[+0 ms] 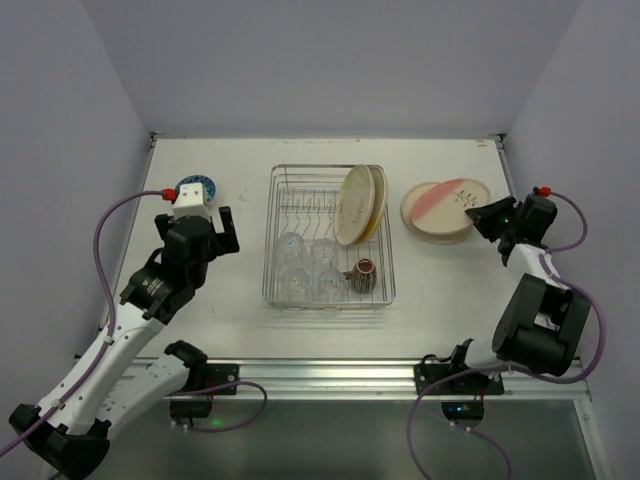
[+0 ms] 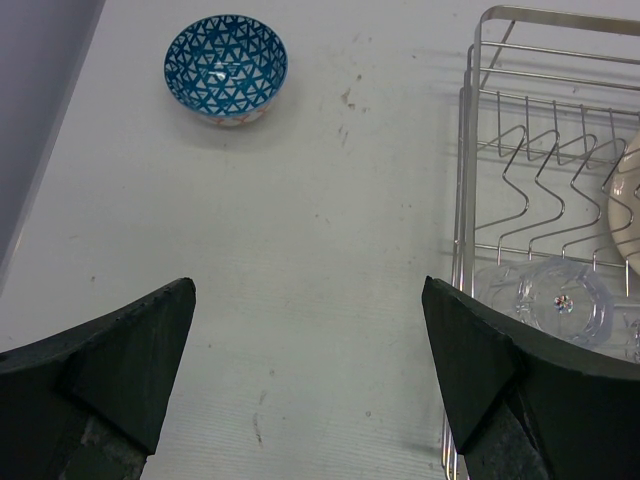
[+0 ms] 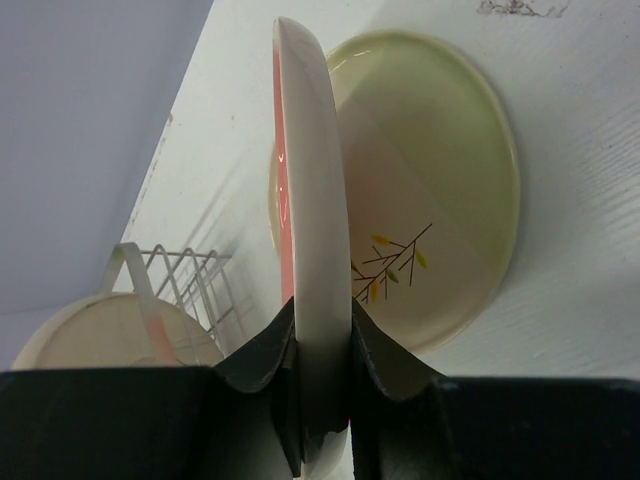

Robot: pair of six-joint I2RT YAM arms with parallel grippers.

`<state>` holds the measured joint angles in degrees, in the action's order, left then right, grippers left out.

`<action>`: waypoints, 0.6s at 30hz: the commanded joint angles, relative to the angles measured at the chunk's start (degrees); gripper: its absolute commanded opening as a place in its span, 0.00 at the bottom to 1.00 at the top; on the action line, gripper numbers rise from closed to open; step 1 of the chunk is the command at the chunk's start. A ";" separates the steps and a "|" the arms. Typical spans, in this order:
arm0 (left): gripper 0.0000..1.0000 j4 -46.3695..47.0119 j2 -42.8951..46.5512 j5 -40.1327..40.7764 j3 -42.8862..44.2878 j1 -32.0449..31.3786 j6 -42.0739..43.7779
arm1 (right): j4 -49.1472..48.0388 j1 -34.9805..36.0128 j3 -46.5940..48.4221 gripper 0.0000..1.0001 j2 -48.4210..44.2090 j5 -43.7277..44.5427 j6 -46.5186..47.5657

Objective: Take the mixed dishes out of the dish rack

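Observation:
The dish rack (image 1: pixel 270 240) stands mid-table and holds two cream plates (image 1: pixel 358 205) on edge, several clear glasses (image 1: pixel 292 246) and a brown mug (image 1: pixel 362 272). To its right my right gripper (image 1: pixel 490 215) is shut on the rim of a cream plate with a pink streak (image 1: pixel 447 200). In the right wrist view that held plate (image 3: pixel 310 200) is edge-on between my fingers (image 3: pixel 322 340), over a pale-green plate (image 3: pixel 430 180) lying on the table. My left gripper (image 1: pixel 196 215) hangs open and empty left of the rack. The blue-patterned bowl (image 2: pixel 226 68) sits on the table beyond it.
In the left wrist view the rack's left wall (image 2: pixel 466 200) runs close beside my right finger (image 2: pixel 470 350), with a glass (image 2: pixel 565 300) just inside it. Purple walls close the table on the left, back and right.

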<state>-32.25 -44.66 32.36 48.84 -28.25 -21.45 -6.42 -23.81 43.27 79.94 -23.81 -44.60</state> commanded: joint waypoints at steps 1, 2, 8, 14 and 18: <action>1.00 2.37 0.46 1.13 -0.41 0.30 0.27 | -10.54 -0.36 1.92 0.13 1.35 -4.13 -1.54; 1.00 2.37 0.46 1.13 -0.41 0.39 0.27 | -10.90 -0.36 1.74 0.13 1.88 -4.31 -1.98; 1.00 2.45 0.54 0.95 -0.41 0.30 0.36 | -11.43 -0.36 1.91 0.17 6.00 -3.70 -2.33; 1.00 2.54 0.54 0.42 -0.50 0.30 0.45 | -8.71 -0.36 4.72 0.31 11.71 -3.35 -3.39; 1.00 2.63 0.54 0.16 -0.50 0.30 0.53 | -4.41 -0.36 8.15 0.42 14.71 -2.39 -3.04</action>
<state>-32.25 -44.66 32.29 48.84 -28.25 -21.45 -10.31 -24.10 46.94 93.78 -26.11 -47.33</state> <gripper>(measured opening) 0.997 0.412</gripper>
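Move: The right hand still holds the pink-and-white plate by its rim. The green plate lying on the table, where it is headed, has its middle about 10 cm to the left, 3 cm ahead and roughly 9 cm below. The plates left in the rack stand some 29 cm left and 3 cm ahead, about level in height; the brown mug is 28 cm left and 14 cm back, 5 cm lower. From the left hand, the green plate lies around 62 cm right, 14 cm ahead and 21 cm below. The right hand sinks about 5 cm while easing some 2.5 cm forward, bringing the pink-and-white plate down over the green plate as the wrist tips by less than 10 degrees, its left side rising slightly and its fingers dipping. Late in the descent the fingers start to open, to about twice their gap, loosening their pinch on the rim while the plate still stands between the pads and the hand keeps going down. ##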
